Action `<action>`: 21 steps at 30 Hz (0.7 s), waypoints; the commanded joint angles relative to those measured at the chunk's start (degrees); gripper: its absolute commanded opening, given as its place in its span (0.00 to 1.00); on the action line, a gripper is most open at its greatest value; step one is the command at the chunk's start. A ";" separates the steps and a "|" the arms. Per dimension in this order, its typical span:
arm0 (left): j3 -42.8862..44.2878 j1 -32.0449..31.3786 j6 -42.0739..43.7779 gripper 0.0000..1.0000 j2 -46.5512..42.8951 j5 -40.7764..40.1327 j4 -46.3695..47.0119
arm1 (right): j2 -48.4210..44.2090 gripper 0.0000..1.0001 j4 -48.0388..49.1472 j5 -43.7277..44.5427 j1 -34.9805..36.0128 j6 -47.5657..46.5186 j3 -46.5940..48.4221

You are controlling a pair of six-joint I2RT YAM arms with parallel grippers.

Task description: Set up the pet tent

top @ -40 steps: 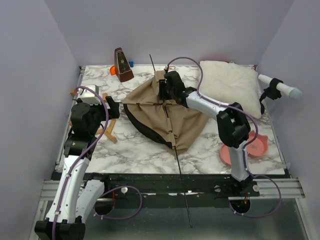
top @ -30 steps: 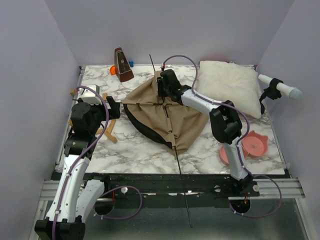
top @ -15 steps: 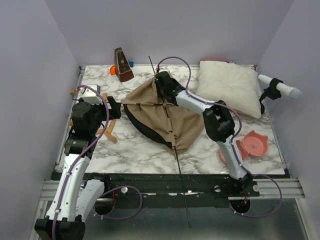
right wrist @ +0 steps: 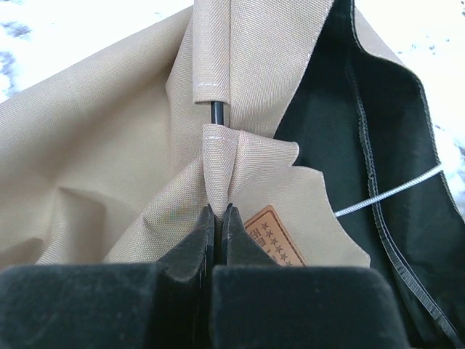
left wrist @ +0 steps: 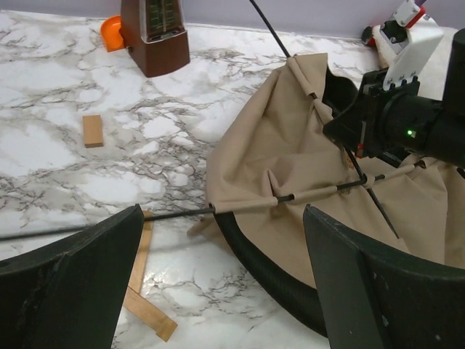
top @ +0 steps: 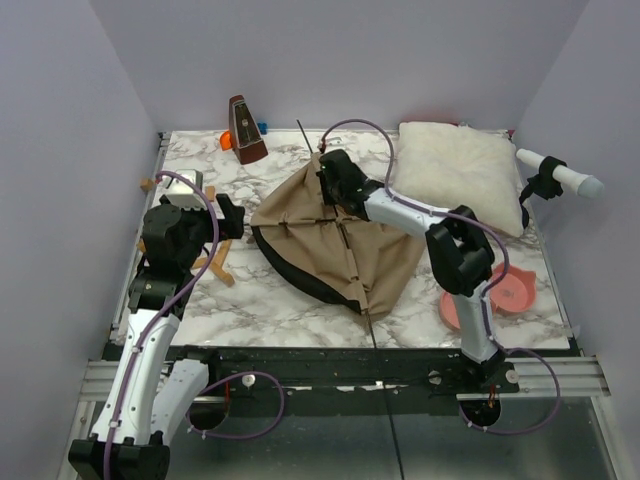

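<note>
The pet tent [top: 330, 240] lies collapsed mid-table, tan fabric with black lining and thin black crossing poles [top: 338, 225]. My right gripper [top: 327, 183] is at its far top corner, shut on a fold of the tan pole sleeve [right wrist: 218, 174]; a brown label patch [right wrist: 275, 236] sits just right of the fingertips. The tent [left wrist: 305, 167] fills the right of the left wrist view, its black rim [left wrist: 269, 273] curving down. My left gripper [top: 228, 215] hovers open at the tent's left, apart from it, with a pole end [left wrist: 109, 224] lying between its fingers.
A white pillow [top: 462, 170] lies at the back right. A brown metronome [top: 245, 130] and orange piece [left wrist: 112, 33] stand at the back left. Wooden strips [left wrist: 142, 291] and a small block [left wrist: 92, 130] lie near the left gripper. A pink bowl [top: 505, 290] sits front right.
The right gripper has closed on the tent's sleeve fold and pulled it. The tent and its long pole have shifted toward the near right. The left arm has stayed put.
</note>
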 commanded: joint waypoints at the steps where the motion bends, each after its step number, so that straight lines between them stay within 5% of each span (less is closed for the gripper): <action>1: 0.05 -1.19 1.49 0.99 -1.22 6.28 2.11 | -11.52 0.01 2.34 -6.76 0.50 1.10 -9.39; 8: -0.33 -5.83 2.08 0.99 1.81 10.77 3.17 | -26.59 0.01 5.83 -16.46 0.57 5.02 -29.29; 16: 1.11 -8.61 -1.26 0.99 9.22 18.17 3.40 | -41.37 0.01 5.96 -16.26 0.85 9.39 -46.33; 19: 1.28 -8.70 -1.28 0.99 9.84 18.64 3.47 | -45.79 0.17 5.19 -15.31 0.85 9.55 -48.99; 21: 1.03 -8.70 -1.11 0.99 9.18 17.82 3.75 | -47.78 0.46 3.84 -14.56 0.84 8.67 -48.16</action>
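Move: The right hand already pinches the tent's far pole sleeve; the tent's hub lies roughly 8 cm back and 4 cm right of it, a few centimetres lower. From this hand the metronome stands some 11 cm ahead and 17 cm left, the white pillow about 31 cm right and level with it, and the pink bowl about 30 cm back and 31 cm right. From the open left hand the hub lies about 11 cm ahead, 24 cm right and 22 cm below. Right hand drags the tent back some 18 cm and right, then starts opening; the left shifts right 9 cm. ##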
